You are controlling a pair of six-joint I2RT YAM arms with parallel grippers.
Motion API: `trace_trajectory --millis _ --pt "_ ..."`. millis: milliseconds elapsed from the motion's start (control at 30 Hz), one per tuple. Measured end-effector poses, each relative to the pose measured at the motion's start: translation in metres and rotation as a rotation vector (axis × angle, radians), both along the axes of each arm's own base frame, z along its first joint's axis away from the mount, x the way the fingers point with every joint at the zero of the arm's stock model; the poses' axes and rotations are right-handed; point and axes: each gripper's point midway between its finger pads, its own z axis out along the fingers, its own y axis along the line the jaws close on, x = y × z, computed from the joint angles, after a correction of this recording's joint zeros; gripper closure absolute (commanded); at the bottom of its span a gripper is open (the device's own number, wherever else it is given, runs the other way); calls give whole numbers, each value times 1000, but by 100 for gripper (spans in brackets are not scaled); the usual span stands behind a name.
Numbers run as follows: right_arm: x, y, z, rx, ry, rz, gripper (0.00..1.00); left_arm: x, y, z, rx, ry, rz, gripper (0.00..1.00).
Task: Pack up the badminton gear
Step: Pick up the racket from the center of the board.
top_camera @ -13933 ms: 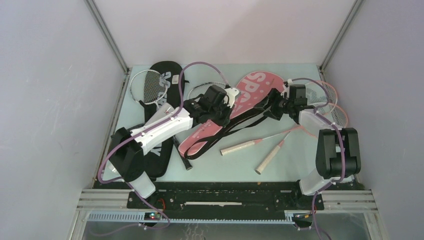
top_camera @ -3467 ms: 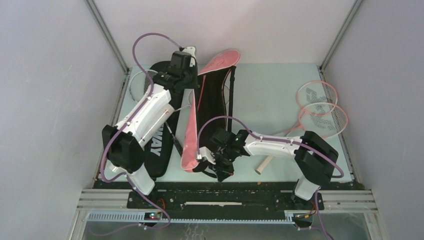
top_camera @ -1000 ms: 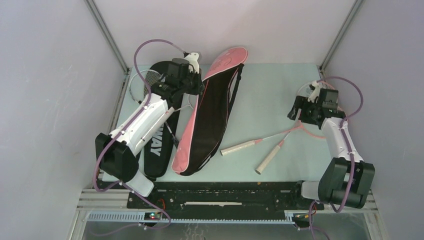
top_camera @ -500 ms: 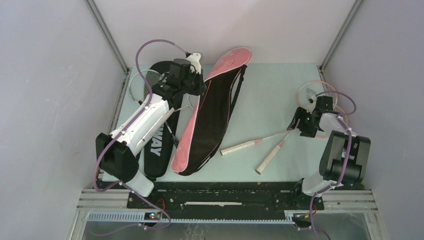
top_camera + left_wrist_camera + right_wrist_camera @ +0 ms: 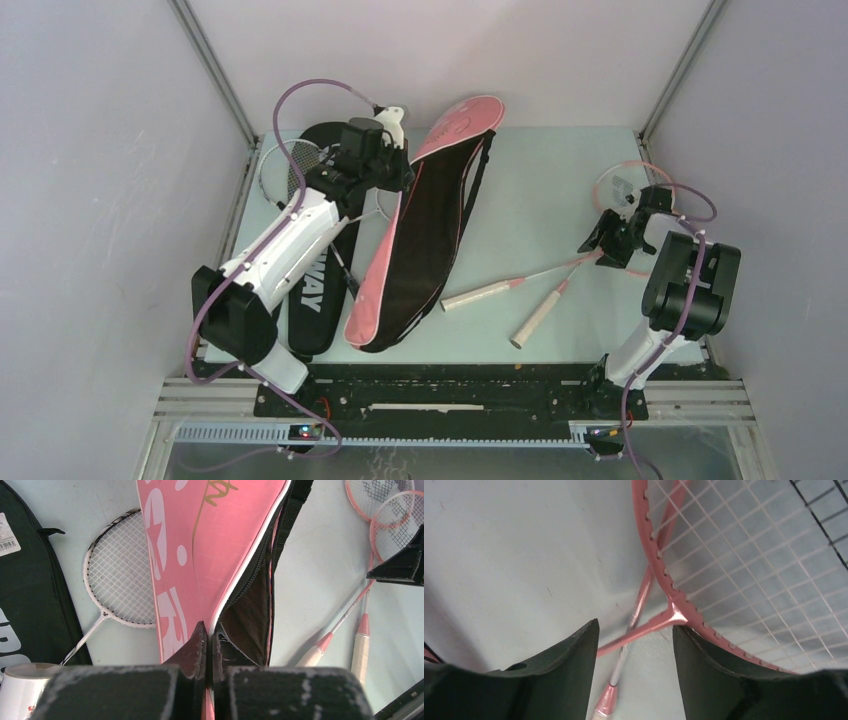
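My left gripper [image 5: 210, 641] is shut on the zipper edge of the pink racket cover [image 5: 180, 540], holding it lifted and open so its black lining shows [image 5: 430, 220]. My right gripper [image 5: 634, 630] is open and low over the table, its fingers either side of the throat of a pink racket [image 5: 672, 616]. A second pink racket's shaft [image 5: 640, 604] crosses beneath. Both heads [image 5: 640, 190] lie at the right, and the handles [image 5: 485, 293] point towards the middle. The black cover [image 5: 315, 290] and a white-framed racket [image 5: 122, 577] lie at the left.
A white tube [image 5: 20, 680] stands at the lower left of the left wrist view. The right arm's elbow [image 5: 690, 280] stands near the table's right edge. The enclosure walls close in left, right and behind the pale green table [image 5: 540, 180].
The right gripper came down and slightly nearer onto the pink rackets' throats, and its jaws narrowed. The left gripper kept its hold on the pink cover and lifted it.
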Motion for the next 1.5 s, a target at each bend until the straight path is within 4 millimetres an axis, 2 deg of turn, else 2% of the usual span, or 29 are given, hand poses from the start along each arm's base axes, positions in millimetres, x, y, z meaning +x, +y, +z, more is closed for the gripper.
trace_trajectory --millis 133,500,800,1167,1500 --pt "11 -1 -1 35 -10 -20 45 -1 -1 2 -2 -4 -2 100" --pt "24 -4 -6 111 -13 -93 81 -4 0 12 -12 -24 -4 100" --pt "26 -6 -4 135 -12 -119 98 -5 -1 12 -12 -25 -8 100" --pt "26 -7 -1 128 -10 -122 100 -6 -3 12 -11 -26 -14 100" --pt "33 -4 21 90 -56 -100 100 -9 -3 18 -11 -41 -19 100"
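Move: The racket's neck lies just off the right fingertips, about 2 cm ahead and 1 cm below, between the open fingers. Its handle stretches to the left, its middle some 30 cm left and 12 cm back. The other racket crosses underneath, its handle about 16 cm left and 20 cm back of the hand, its head about 16 cm ahead and 8 cm to the right. From the left hand, the neck is some 48 cm right, 8 cm back and 24 cm below. Forward, the right hand slides about 2.5 cm low along the racket's neck towards its head, turning some 10 degrees while the fingers close and pinch the neck just below the head. It holds nearly still, then rises about 2.5 cm with the grip kept. The left hand keeps its pinch on the pink bag's edge, easing up about 2 cm. ##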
